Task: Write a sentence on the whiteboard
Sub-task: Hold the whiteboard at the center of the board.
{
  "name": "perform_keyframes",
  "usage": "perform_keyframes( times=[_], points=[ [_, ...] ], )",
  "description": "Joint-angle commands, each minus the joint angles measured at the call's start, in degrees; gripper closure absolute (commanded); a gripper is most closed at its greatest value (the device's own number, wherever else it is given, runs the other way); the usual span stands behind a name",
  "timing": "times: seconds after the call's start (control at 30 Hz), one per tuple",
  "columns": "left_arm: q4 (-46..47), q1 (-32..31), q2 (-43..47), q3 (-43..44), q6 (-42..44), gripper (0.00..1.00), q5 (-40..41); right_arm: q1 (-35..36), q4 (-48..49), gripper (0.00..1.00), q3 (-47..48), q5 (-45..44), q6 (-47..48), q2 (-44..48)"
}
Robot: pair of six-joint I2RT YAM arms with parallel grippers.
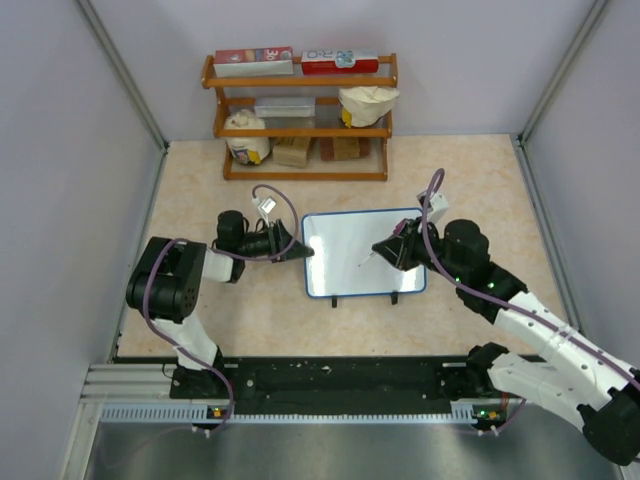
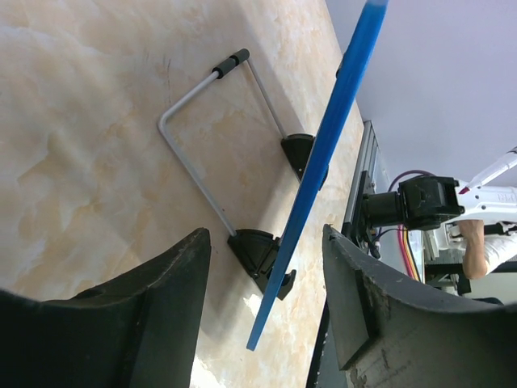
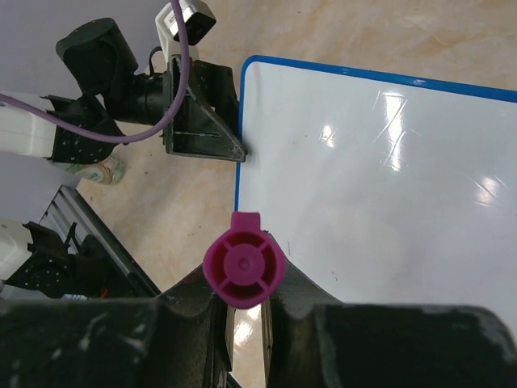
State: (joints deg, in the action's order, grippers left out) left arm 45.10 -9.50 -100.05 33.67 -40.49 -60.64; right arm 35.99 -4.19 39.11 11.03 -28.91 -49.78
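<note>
The whiteboard [image 1: 355, 255] stands tilted on two black feet at mid-table, white and glossy in a thin blue frame. In the right wrist view its face [image 3: 363, 162] shows only glare and a few tiny specks. My left gripper [image 1: 305, 252] is at the board's left edge. In the left wrist view the blue frame edge [image 2: 339, 121] runs between the open jaws of the left gripper [image 2: 265, 234] without touching either finger. My right gripper [image 1: 385, 248] hovers over the board's right half. This right gripper [image 3: 246, 283] is shut on a marker with a magenta end [image 3: 244, 271].
A wooden shelf [image 1: 300, 110] with boxes, bags and jars stands at the back. Behind the board lies its wire prop [image 2: 194, 105], joined to the feet [image 2: 257, 246]. Grey panels wall in the table on the left, right and back. A black rail [image 1: 330, 385] runs along the near edge.
</note>
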Motion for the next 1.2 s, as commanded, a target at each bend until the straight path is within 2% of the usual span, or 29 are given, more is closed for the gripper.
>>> perform_keyframes(
  times=[0.0, 0.37, 0.6, 0.63, 0.73, 1.17],
  points=[
    [5.6, -0.3, -1.5, 1.7, -1.2, 0.41, -1.8, 0.9, 5.6, 1.00, 1.0, 0.5, 1.1, -1.0],
    [4.9, -2.7, -2.3, 2.8, -0.3, 0.60, -2.6, 1.1, 10.2, 1.00, 2.8, 0.5, 1.3, -6.2],
    [5.2, -2.7, -2.5, 2.9, -0.7, 0.83, -3.2, 3.7, 12.4, 1.00, 5.8, -4.9, 4.4, -10.2],
    [5.2, -2.7, -2.6, 2.9, -0.7, 0.90, -3.3, 3.7, 12.9, 1.00, 6.0, -5.4, 4.6, -10.4],
    [6.7, -2.7, -2.9, 2.7, -1.7, 0.99, -3.8, 3.9, 15.0, 1.00, 6.0, -6.7, 5.5, -11.4],
    [7.6, -2.7, -4.0, 2.5, -2.7, 1.00, -4.3, 4.3, 22.5, 1.00, 6.4, -7.9, 7.5, -14.8]
  ],
)
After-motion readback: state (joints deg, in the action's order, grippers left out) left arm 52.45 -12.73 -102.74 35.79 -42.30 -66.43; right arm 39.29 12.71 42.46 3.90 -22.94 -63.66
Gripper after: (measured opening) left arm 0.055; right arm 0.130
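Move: The left hand's open fingers already straddle the whiteboard's left edge, which lies only about 1 cm to its right; the board's middle is some 14 cm to its right and level with it ahead. The wooden shelf stands about 25 cm ahead of that hand, neither left nor right. From the right hand, which holds the marker over the board's face, the whiteboard's middle lies about 4 cm left, 1 cm back and some 8 cm below. Rightward onto the whiteboard's left edge goes the left hand, about 2.5 cm with a small rise and a slight draw back, its fingers shutting until they pinch the edge as the wrist turns a little clockwise. The right hand keeps the marker gripped and carries it forward about 5 cm and somewhat less to the left, over the board towards its far left part, the fingers tipping up some 10 degrees, the tip clear of the face at the end. ##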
